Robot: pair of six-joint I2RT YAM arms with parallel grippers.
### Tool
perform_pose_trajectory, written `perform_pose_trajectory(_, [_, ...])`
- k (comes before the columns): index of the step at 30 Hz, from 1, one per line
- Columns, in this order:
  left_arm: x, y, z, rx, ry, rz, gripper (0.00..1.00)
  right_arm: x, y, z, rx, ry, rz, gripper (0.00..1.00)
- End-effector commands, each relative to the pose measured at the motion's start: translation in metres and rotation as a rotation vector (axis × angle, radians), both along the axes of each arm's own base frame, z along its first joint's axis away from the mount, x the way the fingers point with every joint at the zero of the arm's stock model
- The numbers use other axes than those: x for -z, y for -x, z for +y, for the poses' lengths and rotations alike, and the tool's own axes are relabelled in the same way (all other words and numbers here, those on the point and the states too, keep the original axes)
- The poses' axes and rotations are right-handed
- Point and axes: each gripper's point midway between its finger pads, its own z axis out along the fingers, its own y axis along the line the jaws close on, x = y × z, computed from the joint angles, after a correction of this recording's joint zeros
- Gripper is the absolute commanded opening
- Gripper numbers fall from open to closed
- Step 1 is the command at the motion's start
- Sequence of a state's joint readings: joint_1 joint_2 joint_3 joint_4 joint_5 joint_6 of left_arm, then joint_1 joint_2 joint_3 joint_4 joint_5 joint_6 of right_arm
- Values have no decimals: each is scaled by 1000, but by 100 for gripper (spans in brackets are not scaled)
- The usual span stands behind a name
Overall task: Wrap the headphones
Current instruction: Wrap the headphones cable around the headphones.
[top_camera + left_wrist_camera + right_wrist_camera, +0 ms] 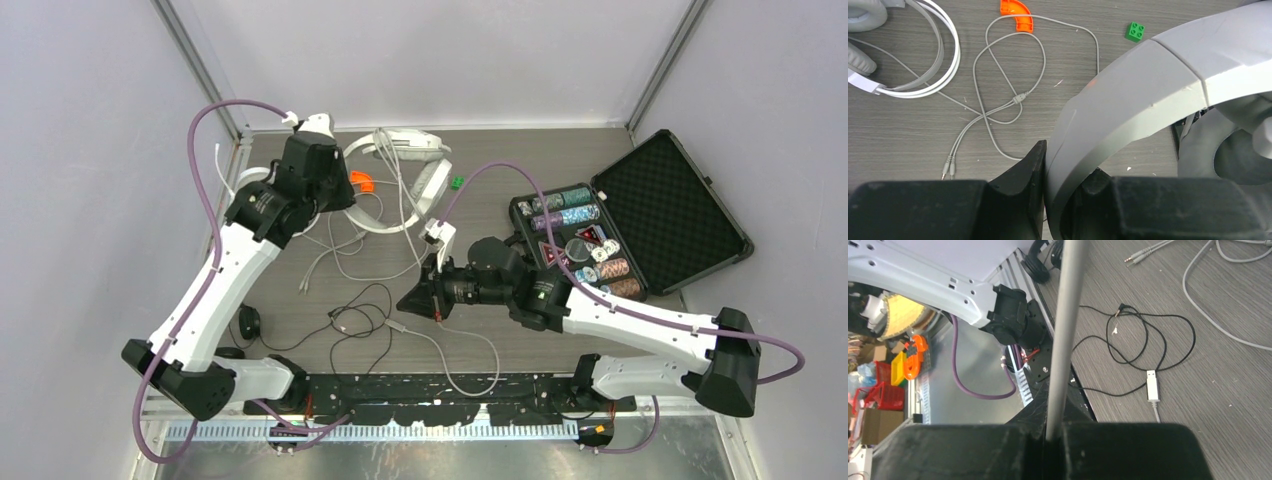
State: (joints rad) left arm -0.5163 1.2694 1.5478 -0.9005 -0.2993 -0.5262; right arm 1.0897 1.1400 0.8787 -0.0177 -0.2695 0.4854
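Note:
My left gripper [1068,161] is shut on the wide headband of a white headphones set [1148,85], held above the table at the back left [405,140]. A second white set [923,55] lies on the table beside it. My right gripper [1052,427] sits mid-table [408,300] and is shut on a thin white cord [1065,315] that runs straight up out of the jaws. More white cord with two jack plugs [948,172] loops over the table. A small black pair [248,322] lies near the left arm, its black cord [1148,340] coiled by a white USB plug [1151,385].
An open black foam-lined case of chips [640,215] stands at the right. An orange curved piece [1017,14] and a green brick [1134,31] lie among the cords at the back. The arms' base rail [400,400] runs along the near edge.

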Motion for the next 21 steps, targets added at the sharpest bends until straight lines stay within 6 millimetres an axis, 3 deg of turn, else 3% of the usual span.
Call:
perform_pose_trajectory(1, [-38,-20,-9,-35,121,-143,0,-13,-1,6,-13,16,-74,1])
perform_pose_trajectory(13, [-30,-30,-12,-35,95,-142,0,-5,46,24,-211,119,-144,1])
perform_pose_trajectory(17, [-31,-30,-10,-37,93,-142,0,-1,42,19,-178,137,-156,1])
perform_pose_trajectory(21, [-36,-27,-4,-28,120,-133,0,15,28,-2,-82,186,-188,1])
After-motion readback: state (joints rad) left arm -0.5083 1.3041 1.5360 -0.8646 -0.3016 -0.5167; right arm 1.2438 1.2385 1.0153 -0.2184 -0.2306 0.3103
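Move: The headphones, hanging in the left hand's grip on the headband, have their middle about 21 cm ahead of the right hand, 1 cm left and perhaps 4 cm higher. The white USB plug lies 8 cm back, 3 cm left, the black cable coil 7 cm back, 11 cm left, both some 20 cm below. From the left hand the headphones' middle is 4 cm ahead, 8 cm right, 1 cm lower; the orange piece is 7 cm ahead, 1 cm left, 25 cm below. The headphones cable, still pinched in the right hand's shut fingers, is drawn back from the headphones towards the robot by some 4 to 5 cm, the hand also sinking about 2 cm and edging left. The right wrist turns roughly 15 degrees, its left-pointing fingers dipping and swinging counter-clockwise. The left hand keeps its grip on the headband, nearly still. ##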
